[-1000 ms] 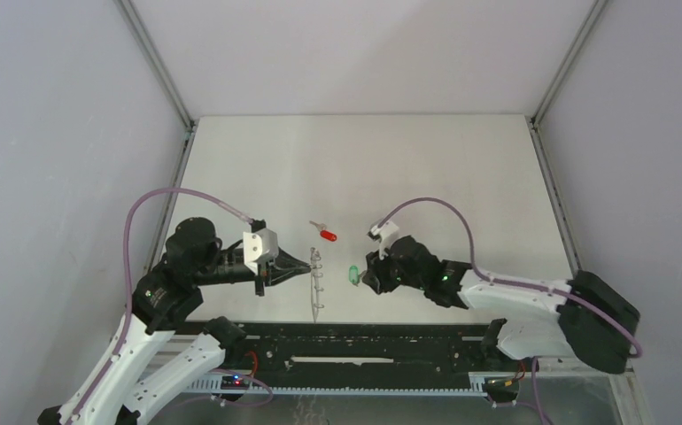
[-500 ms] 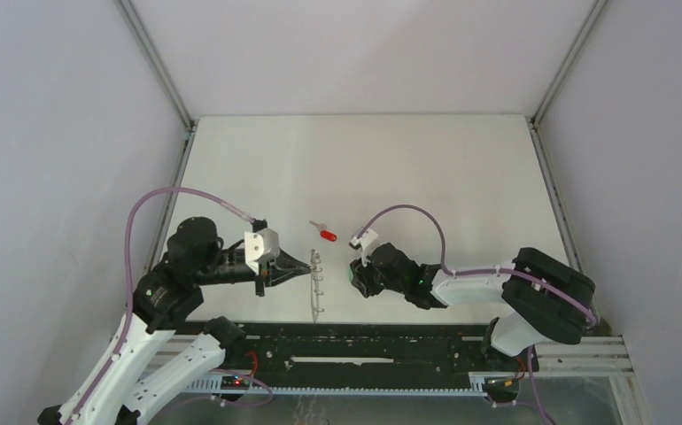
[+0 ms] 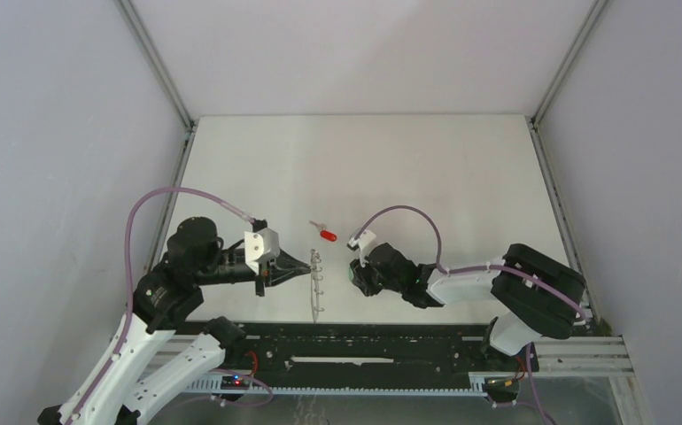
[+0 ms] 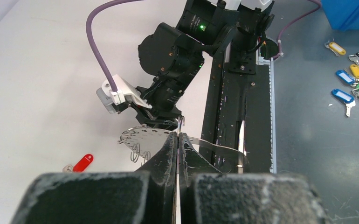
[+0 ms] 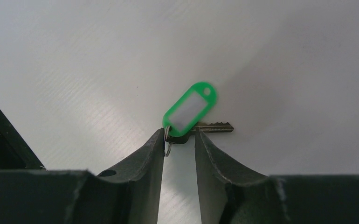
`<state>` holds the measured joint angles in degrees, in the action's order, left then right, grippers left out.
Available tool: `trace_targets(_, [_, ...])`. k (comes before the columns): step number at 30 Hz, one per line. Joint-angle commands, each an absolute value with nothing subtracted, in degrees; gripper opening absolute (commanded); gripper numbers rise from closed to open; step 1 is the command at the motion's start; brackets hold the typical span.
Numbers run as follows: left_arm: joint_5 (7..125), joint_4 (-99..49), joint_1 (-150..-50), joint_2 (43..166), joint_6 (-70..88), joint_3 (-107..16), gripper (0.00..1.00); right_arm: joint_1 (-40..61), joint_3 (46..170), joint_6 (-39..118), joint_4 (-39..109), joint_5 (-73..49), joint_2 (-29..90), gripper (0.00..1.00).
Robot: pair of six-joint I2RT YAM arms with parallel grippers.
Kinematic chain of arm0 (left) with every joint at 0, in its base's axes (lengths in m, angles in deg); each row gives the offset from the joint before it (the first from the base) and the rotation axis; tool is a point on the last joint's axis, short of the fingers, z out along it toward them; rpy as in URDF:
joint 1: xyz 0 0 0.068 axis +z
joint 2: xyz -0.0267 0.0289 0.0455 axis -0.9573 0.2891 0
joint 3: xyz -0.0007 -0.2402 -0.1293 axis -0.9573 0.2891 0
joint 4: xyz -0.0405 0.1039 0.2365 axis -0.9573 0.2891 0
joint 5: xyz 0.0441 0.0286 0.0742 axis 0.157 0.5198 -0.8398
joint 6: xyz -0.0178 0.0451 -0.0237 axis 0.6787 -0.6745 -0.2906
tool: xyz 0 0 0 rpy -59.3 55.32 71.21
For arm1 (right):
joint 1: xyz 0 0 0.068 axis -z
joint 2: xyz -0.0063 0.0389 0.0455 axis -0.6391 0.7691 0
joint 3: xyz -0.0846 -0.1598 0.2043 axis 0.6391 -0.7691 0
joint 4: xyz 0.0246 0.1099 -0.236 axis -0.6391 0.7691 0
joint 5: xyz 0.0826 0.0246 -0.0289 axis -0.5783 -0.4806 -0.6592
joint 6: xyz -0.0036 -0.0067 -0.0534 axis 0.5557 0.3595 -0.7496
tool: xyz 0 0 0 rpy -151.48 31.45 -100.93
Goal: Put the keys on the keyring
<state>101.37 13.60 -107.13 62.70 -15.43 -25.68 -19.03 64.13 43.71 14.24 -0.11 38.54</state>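
My left gripper (image 3: pixel 306 266) is shut on the keyring (image 3: pixel 317 285), a thin metal strip with several wire loops (image 4: pixel 138 140) that it holds well above the table. The jaws (image 4: pixel 178 140) pinch the strip nearer its far end. The red key (image 3: pixel 327 235) lies on the table just beyond it, and its red tag (image 4: pixel 82 162) also shows in the left wrist view. The green key (image 5: pixel 190 109) lies flat with its silver blade (image 5: pixel 217 126) pointing right. My right gripper (image 5: pixel 179 135) is open, its fingertips either side of the key's head, the left fingertip touching the small ring. From above, the right gripper (image 3: pixel 356 274) covers most of this key.
A black rail (image 3: pixel 364 354) runs along the near table edge between the arm bases. Grey walls enclose the table on three sides. Off the table, several spare coloured key tags (image 4: pixel 350 88) lie on a dark surface by a blue bin (image 4: pixel 355 14).
My right arm has reached left and lowered onto the green key, its jaws narrowing around the key's head. The left arm and the keyring have stayed put.
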Motion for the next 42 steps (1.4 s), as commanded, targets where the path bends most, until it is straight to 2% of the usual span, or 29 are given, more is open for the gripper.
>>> trace_targets(1, [101.13, 11.52, -106.84, 62.82, -14.68, -28.02, 0.0, -18.39, 66.69, 42.74, 12.04, -0.21, 39.18, 0.36])
trace_targets(6, [100.64, 11.93, -106.78, 62.81, -15.07, -27.94, 0.0, -18.37, 67.24, 42.9, 13.07, -1.22, 39.57, 0.24])
trace_targets(13, [100.27, 12.32, -106.85, 62.82, -15.29, -28.05, 0.0, -18.3, 67.43, 43.36, 14.8, -2.29, 39.48, 0.0])
trace_targets(20, [99.9, 12.64, -106.83, 62.75, -15.63, -28.02, 0.0, -18.07, 67.41, 42.81, 18.02, -4.72, 36.14, 0.0])
trace_targets(29, [98.77, 11.89, -106.81, 62.58, -14.69, -26.06, 0.0, -20.05, 66.77, 40.2, 27.62, -14.62, 17.37, 0.0])
trace_targets(35, [98.91, 11.44, -106.79, 62.29, -15.46, -24.42, 0.0, -23.97, 66.9, 39.07, 27.53, -18.55, 7.1, 0.0])
trace_targets(42, [98.11, 11.21, -106.85, 62.24, -16.36, -22.78, 0.0, -24.63, 73.55, 41.02, 29.79, -22.85, 4.04, 0.0])
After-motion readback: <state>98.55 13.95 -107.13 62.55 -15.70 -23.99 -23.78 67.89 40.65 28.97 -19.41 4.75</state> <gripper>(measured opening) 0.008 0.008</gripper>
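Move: Just ahead of the half-open right fingers, about 1 cm forward and 1 cm below, lies the green-tagged key, its small ring beside the left-hand fingertip. The keyring in the left hand is some 12 cm back, 8 cm left and 25 cm above the right hand; the red-tagged key lies about 12 cm ahead, 8 cm left and 1 cm below. From the left hand the green-tagged key is roughly 10 cm ahead, 9 cm right and 28 cm down. Closing fully on the green-tagged key at its small ring, the right fingers pinch it, then the hand climbs about 18 cm and draws back some 9 cm towards the keyring. On the way the wrist turns roughly 30 degrees, counter-clockwise and levelling the fingers to point more to the left. The left hand keeps its shut grip on the keyring, sinking only about 1.5 cm near the end. ##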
